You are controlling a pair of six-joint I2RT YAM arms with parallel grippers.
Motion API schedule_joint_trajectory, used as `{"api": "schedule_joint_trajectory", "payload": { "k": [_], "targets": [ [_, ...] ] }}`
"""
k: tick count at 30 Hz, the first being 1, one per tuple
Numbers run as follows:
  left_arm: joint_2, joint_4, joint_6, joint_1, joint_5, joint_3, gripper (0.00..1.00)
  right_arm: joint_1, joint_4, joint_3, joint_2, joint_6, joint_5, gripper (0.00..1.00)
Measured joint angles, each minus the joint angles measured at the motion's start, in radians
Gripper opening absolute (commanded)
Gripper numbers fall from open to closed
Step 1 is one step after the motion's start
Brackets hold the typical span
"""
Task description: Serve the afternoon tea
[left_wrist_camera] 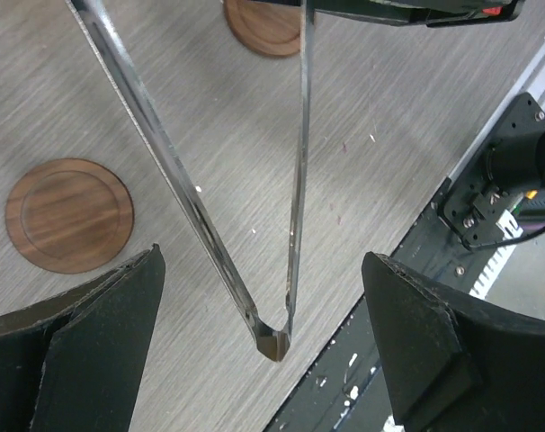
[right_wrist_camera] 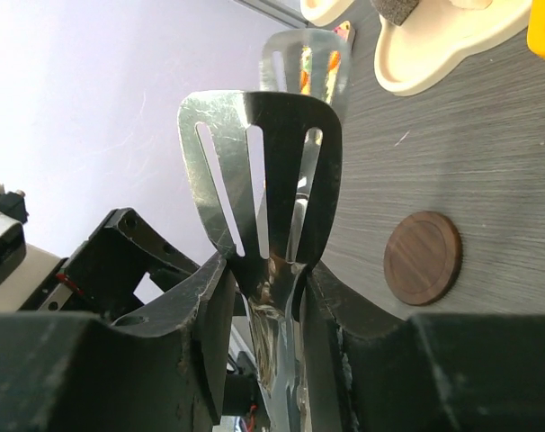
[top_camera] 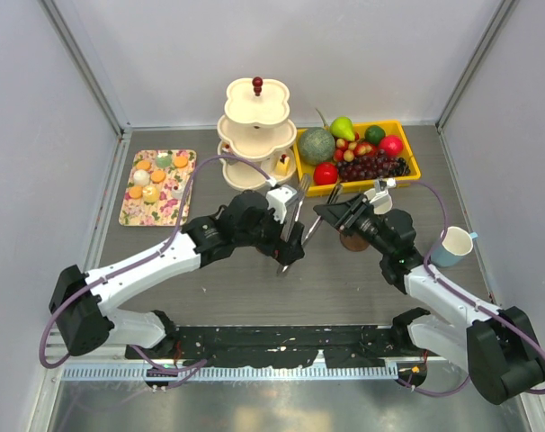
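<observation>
Metal serving tongs (top_camera: 299,220) hang over the table's middle. My right gripper (right_wrist_camera: 286,288) is shut on only one tong arm just below its slotted head (right_wrist_camera: 263,180). Around the tongs' hinge end (left_wrist_camera: 274,342) stands my left gripper (left_wrist_camera: 263,351), open wide, with neither finger (left_wrist_camera: 102,342) touching the metal. Small sweets (top_camera: 156,180) lie on the flowered tray (top_camera: 133,216) at the left. A yellow cake wedge (top_camera: 281,165) sits on the bottom tier of the cream stand (top_camera: 257,126). The white-and-blue mug (top_camera: 452,245) stands at the right.
The yellow tray (top_camera: 407,166) of fruit is behind my right gripper. Two round wooden coasters (left_wrist_camera: 68,214) (left_wrist_camera: 263,27) lie on the table under the arms; one coaster (right_wrist_camera: 423,258) shows beside my right fingers. Walls close in the left, right and back.
</observation>
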Motion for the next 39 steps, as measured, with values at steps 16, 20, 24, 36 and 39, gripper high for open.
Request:
{"api": "schedule_joint_trajectory", "payload": {
  "k": [16,20,24,36,39],
  "targets": [
    [0.001,0.227,0.045,-0.096,-0.204,-0.096,0.92,-0.003,-0.034,-0.037,-0.146,0.142,0.101,0.19],
    [0.034,0.243,0.054,-0.103,-0.237,-0.095,0.83,-0.003,-0.039,-0.037,-0.152,0.166,0.111,0.2],
    [0.063,0.248,0.052,-0.103,-0.255,-0.088,0.68,-0.003,-0.044,-0.038,-0.163,0.171,0.116,0.26],
    [0.076,0.245,0.027,-0.112,-0.224,-0.061,0.23,-0.003,-0.049,-0.038,-0.166,0.159,0.128,0.68],
    [0.077,0.24,0.024,-0.111,-0.224,-0.058,0.18,-0.003,-0.05,-0.038,-0.167,0.14,0.128,0.75]
  ]
}}
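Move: The open left hand goes for the tongs' handle near the closed end, about 2 cm ahead, 3 cm right and 4 cm below. From that hand the left wooden coaster is some 11 cm ahead, 4 cm left; the right coaster 12 cm ahead, 21 cm right, both about 17 cm down. The right hand, gripping the tongs near one head, has that handle about 7 cm back, 5 cm left, 6 cm below, and the black mug roughly 11 cm ahead, 10 cm right, 16 cm down. Rightward and a little forward and down, some 4 cm in all, the left hand brings its wide-open fingers around the tongs' handle, rolling about 10 degrees, then closes them on both arms. The right hand, still gripping near one head, first lifts about 3 cm and shifts 2 cm right with a slight turn, holds there, and at the end opens. ##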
